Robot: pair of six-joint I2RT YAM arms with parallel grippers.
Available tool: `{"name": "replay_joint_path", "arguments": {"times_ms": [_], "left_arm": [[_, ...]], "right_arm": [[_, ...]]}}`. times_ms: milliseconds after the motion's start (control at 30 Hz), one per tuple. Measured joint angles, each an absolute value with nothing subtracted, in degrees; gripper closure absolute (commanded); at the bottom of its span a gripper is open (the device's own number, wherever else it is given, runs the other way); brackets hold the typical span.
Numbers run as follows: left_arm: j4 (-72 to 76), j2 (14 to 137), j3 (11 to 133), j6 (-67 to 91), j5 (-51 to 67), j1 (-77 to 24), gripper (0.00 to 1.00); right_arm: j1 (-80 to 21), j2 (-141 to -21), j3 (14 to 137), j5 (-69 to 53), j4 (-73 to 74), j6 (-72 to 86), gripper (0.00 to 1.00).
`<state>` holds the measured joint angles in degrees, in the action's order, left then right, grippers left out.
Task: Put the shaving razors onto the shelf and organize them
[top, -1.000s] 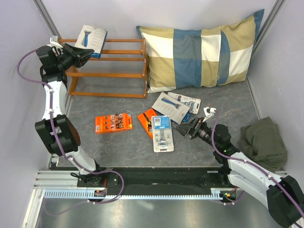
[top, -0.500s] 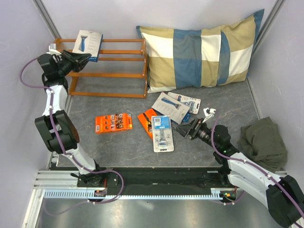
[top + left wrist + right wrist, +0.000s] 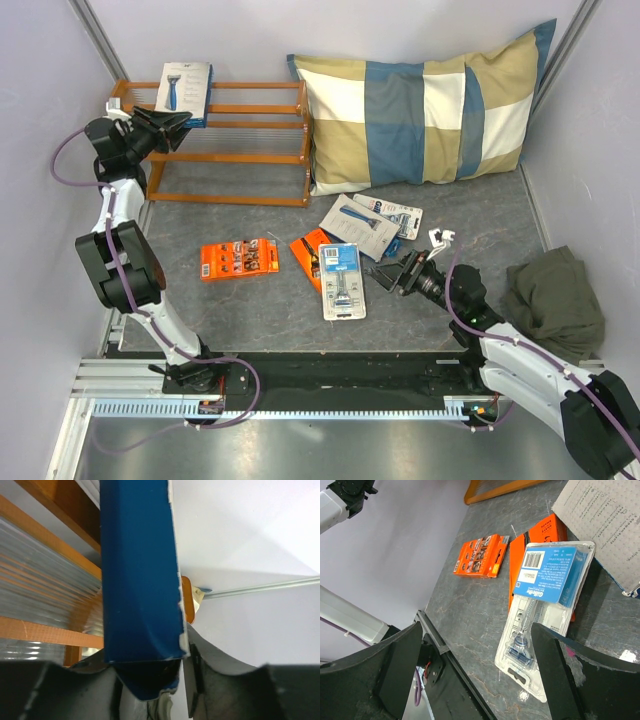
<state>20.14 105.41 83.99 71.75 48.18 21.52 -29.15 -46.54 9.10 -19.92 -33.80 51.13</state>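
Note:
The shelf (image 3: 232, 142) stands at the back left. One white razor box (image 3: 184, 88) stands upright on its top tier. My left gripper (image 3: 178, 121) is at the box's lower end. In the left wrist view the box's blue edge (image 3: 137, 580) sits between the jaws of the left gripper (image 3: 150, 672), with a thin gap on the right. On the table lie an orange pack (image 3: 238, 258), a second orange pack (image 3: 311, 250), a blister pack (image 3: 342, 281), a white box (image 3: 357, 225) and another blister pack (image 3: 402, 213). My right gripper (image 3: 400, 272) hovers open beside the near blister pack (image 3: 547, 615).
A blue-and-beige checked pillow (image 3: 430, 105) leans against the back wall right of the shelf. A crumpled green cloth (image 3: 553, 300) lies at the right edge. Grey walls close in both sides. A black rail (image 3: 330, 375) runs along the near edge.
The white box has gone from tilted to upright on the top tier. My left gripper's jaws have loosened round it and the wrist has moved slightly lower. The right arm is unmoved.

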Motion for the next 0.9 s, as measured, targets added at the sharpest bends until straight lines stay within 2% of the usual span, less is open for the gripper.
{"name": "replay_joint_path", "arguments": {"times_ms": [167,267,333,667,900], "left_arm": [[20.4,106.3,84.0,72.6,48.2,21.5,0.44],[20.9,106.3,83.9,72.9,48.2,21.5,0.35],[22.0,106.3,83.8,73.0,48.1,21.5,0.32],[24.7,106.3,83.7,73.7,48.6,21.5,0.00],[25.0,106.3,83.5,73.6,48.6,21.5,0.00]], "right_arm": [[-29.1,-45.5,8.1,-19.9,-33.7,51.2,0.02],[-29.1,-44.4,7.8,-19.9,-33.3,51.2,0.02],[-29.1,-44.0,7.8,-19.9,-33.3,51.2,0.02],[-29.1,-45.1,7.7,-19.9,-33.4,51.2,0.02],[-29.1,-45.1,7.6,-20.4,-33.4,51.1,0.02]]}}
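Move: The razor package is still at the left hand's parting fingers, up on the shelf's top tier; its middle lies about 4 cm ahead, roughly level sideways and 4 cm higher. The shelf's middle is some 6 cm right, 3 cm ahead and 14 cm below the left hand; the orange pack is about 26 cm back, 16 cm right and 30 cm down. From the right hand, the package lies roughly 34 cm ahead, 44 cm left and 19 cm higher. Nearly in place, within about 1 cm, the left hand spreads its fingers fully and lets go of the package. ##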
